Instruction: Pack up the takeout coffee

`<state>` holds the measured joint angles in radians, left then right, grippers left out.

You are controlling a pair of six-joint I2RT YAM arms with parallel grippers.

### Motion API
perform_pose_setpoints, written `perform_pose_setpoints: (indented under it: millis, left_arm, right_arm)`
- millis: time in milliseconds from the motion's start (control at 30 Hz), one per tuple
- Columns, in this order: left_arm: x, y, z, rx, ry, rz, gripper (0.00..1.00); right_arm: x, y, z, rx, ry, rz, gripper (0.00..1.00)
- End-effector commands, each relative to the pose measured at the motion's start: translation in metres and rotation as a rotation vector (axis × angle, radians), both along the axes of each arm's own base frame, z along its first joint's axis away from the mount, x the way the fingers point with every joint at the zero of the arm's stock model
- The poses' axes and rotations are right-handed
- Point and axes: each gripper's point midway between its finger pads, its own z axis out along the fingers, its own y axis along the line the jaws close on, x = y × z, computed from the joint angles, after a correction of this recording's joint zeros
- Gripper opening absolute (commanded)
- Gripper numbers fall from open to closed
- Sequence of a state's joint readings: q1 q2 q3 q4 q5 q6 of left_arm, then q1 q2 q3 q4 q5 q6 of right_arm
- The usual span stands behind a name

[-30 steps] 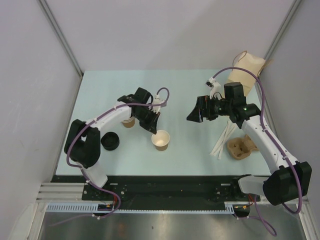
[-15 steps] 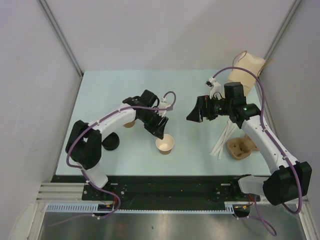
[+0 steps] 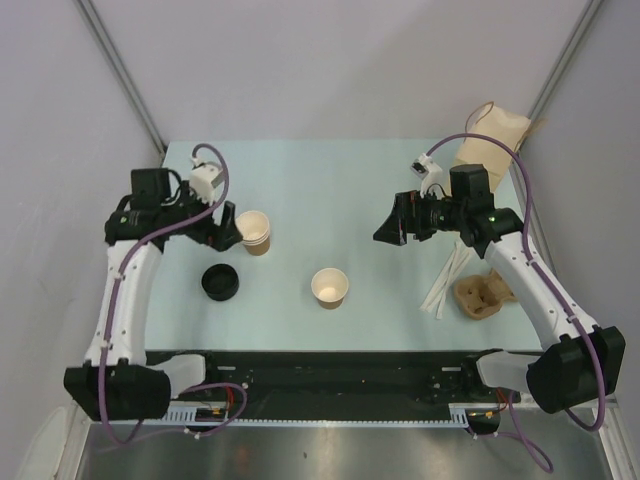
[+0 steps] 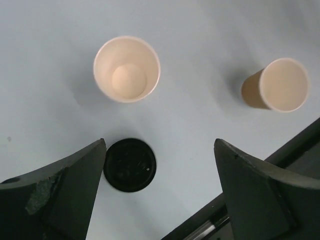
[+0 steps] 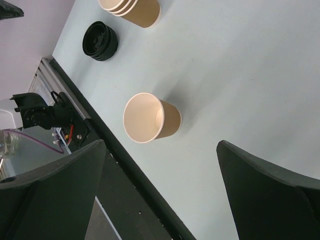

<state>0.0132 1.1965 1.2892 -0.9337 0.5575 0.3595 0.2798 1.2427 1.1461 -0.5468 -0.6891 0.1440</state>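
Two lots of takeout coffee cups stand lidless on the table. A single tan cup (image 3: 329, 287) (image 4: 280, 85) (image 5: 150, 117) is at the front middle, and a nested stack of cups (image 3: 254, 232) (image 4: 127, 68) (image 5: 132, 7) is to its left. Black lids (image 3: 220, 282) (image 4: 130, 164) (image 5: 100, 41) lie piled in front of the stack. My left gripper (image 3: 225, 228) (image 4: 160, 145) hangs open and empty just left of the stack, above the lids. My right gripper (image 3: 395, 222) (image 5: 161, 144) hovers open and empty, right of the single cup.
The tan paper bag (image 3: 490, 145) lies at the far right corner. A brown pulp cup tray (image 3: 482, 295) and white straws (image 3: 447, 275) lie under the right arm. The table's dark front rail (image 5: 135, 195) runs close to the single cup.
My left gripper opened, let go of the single cup at the front middle and swung back left to beside the cup stack. The right arm has not moved.
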Motion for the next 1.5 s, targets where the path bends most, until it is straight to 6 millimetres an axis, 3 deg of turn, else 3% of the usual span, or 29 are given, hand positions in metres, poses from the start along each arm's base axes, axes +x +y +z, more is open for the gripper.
perform_pose_setpoints:
  millis: [0,67,233,467,800,1200,1467]
  left_arm:
    - [-0.053,0.036,-0.053,0.171,0.127,-0.068,0.9]
    - [-0.065,0.047,-0.074,0.225,0.163,-0.045,0.82]
    - [-0.061,0.061,-0.106,0.282,0.186,0.037,0.69]
    - [-0.064,0.055,-0.139,0.312,0.246,0.023,0.54]
    - [-0.048,0.043,-0.156,0.32,0.257,0.015,0.38]
    - [-0.044,0.039,-0.174,0.334,0.303,0.006,0.36]
    - [-0.046,0.037,-0.182,0.332,0.335,-0.003,0.28]
  right_arm:
    - [0.001,0.003,0.013,0.022,-0.066,0.025,1.0]
    - [0.002,0.004,0.013,0.027,-0.063,0.032,1.0]
    - [0.0,0.006,0.014,0.037,-0.053,0.04,0.99]
    - [0.001,0.006,0.011,0.033,-0.051,0.042,1.0]
    - [0.002,0.008,0.008,0.037,-0.035,0.045,1.0]
    - [0.004,0.006,0.006,0.034,-0.031,0.037,1.0]
    - [0.005,0.007,0.005,0.034,-0.028,0.036,1.0]
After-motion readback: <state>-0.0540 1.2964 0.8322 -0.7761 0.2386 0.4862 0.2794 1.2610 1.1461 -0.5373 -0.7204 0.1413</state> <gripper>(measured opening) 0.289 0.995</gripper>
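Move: The stack of black lids sits around 5 cm back from the left hand, 8 cm to its left and some 21 cm below. The stacked cups stand about 5 cm ahead of that hand and 2 cm to its right, the single cup roughly 7 cm back and 22 cm to its right, both well below. From the right hand the lids lie about 41 cm to the left, 7 cm back and 21 cm down. To the black lids' rim the left hand sinks about 18 cm, at first also swinging back and left, then easing some 3 cm forward again as the descent slows. The wrist tips nearly 30 degrees until the fingers point almost straight down, and they narrow from wide open to about a third, the tips ending at the rim's right side, one on either side of it; contact can't be made out. ##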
